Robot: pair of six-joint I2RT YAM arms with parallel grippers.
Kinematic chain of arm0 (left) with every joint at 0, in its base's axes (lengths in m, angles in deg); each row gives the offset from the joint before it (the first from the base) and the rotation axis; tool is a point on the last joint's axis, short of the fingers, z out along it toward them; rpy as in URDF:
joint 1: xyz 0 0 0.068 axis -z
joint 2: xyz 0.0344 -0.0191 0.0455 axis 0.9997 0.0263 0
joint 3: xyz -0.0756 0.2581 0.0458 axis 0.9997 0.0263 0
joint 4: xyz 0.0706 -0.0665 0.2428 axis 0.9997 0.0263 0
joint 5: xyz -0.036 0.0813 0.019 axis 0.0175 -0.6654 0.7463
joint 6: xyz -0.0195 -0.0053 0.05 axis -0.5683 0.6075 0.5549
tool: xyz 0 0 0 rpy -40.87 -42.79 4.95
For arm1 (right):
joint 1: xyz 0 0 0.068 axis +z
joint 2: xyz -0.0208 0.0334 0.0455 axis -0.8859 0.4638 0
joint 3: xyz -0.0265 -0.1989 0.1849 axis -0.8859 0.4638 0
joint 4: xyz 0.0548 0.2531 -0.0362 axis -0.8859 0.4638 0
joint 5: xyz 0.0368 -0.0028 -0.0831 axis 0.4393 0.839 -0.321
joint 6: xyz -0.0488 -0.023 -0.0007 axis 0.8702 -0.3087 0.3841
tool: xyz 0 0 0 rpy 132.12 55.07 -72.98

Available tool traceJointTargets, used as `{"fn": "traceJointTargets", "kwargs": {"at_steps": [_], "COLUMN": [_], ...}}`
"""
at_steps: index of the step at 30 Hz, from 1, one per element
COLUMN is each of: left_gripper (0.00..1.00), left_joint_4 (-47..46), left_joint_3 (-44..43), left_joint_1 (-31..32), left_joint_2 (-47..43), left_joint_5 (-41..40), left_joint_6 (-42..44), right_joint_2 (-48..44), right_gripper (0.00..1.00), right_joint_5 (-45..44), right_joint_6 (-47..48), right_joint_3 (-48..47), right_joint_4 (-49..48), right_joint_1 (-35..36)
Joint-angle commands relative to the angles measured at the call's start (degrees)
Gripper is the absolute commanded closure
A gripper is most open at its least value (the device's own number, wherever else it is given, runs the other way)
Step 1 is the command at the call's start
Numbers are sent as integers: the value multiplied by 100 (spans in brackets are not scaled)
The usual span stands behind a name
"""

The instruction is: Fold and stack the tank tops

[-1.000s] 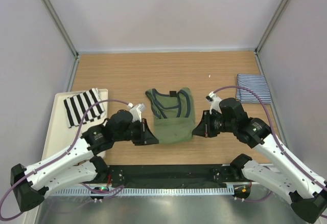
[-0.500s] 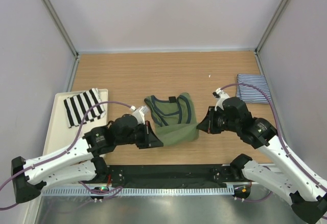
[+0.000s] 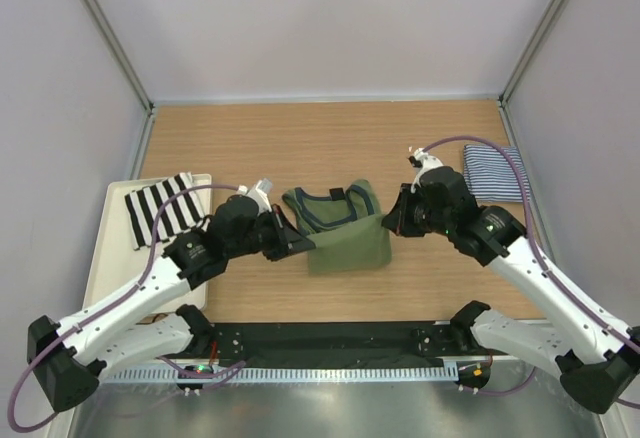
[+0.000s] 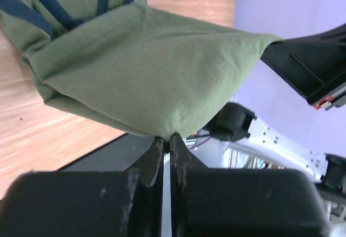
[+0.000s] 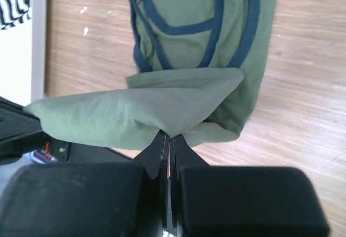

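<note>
The olive green tank top (image 3: 345, 243) with navy trim lies mid-table, its straps toward the far side. My left gripper (image 3: 297, 246) is shut on the left corner of its bottom hem, and my right gripper (image 3: 388, 223) is shut on the right corner. The hem hangs lifted between them, partly over the top's lower half. In the left wrist view the green cloth (image 4: 146, 69) is pinched at the fingertips (image 4: 168, 138); the right wrist view shows the same pinch (image 5: 169, 136) under the folded flap (image 5: 135, 107). A thin-striped navy-and-white tank top (image 3: 497, 171) lies folded at the far right.
A white tray (image 3: 110, 258) at the left holds a cloth with broad black-and-white stripes (image 3: 163, 210). Grey walls close in the table on three sides. A black strip (image 3: 330, 343) runs along the near edge between the arm bases.
Both grippers have moved away from the near edge, carrying the green top's bottom hem up and toward its straps. The right arm has also risen and shifted a little further back.
</note>
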Motion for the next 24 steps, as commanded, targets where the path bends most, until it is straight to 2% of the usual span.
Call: {"fn": "traceJointTargets", "kwargs": {"at_steps": [1, 9, 13, 17, 24], "left_gripper": [100, 100, 100, 100, 100], "left_joint_4": [-418, -207, -338, -453, -576], "left_joint_3": [-188, -619, -742, -1040, -1568], "left_joint_1": [-408, -1234, -1726, -2183, -2544], "left_joint_2": [136, 723, 1119, 1752, 2903], "left_joint_5": [540, 812, 1129, 1507, 1621], "left_joint_6": [16, 481, 666, 851, 1168], "right_joint_2": [377, 1739, 2311, 2768, 3489], "right_gripper": [99, 99, 99, 99, 99], "right_joint_5": [-542, -596, -297, 387, 845], "right_joint_6": [263, 632, 729, 746, 729], "right_joint_3": [-409, -1270, -1578, -1675, -1780], "right_joint_4": [-511, -776, -916, -1275, -1742], "right_joint_1": [12, -217, -585, -1051, -1474]}}
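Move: Both hands already hold the green tank top's hem corners above the table. Its neckline lies about 22 cm ahead of the left hand, 8 cm to its right and 13 cm below. From the right hand that neckline is roughly 17 cm ahead, 14 cm left and 13 cm below, with the folded striped top about 23 cm ahead and 35 cm right. The black-and-white top lies some 45 cm left of the left hand and 18 cm ahead. Both hands keep the green hem pinched and carry it about 15 cm forward towards the neckline, sinking late. ##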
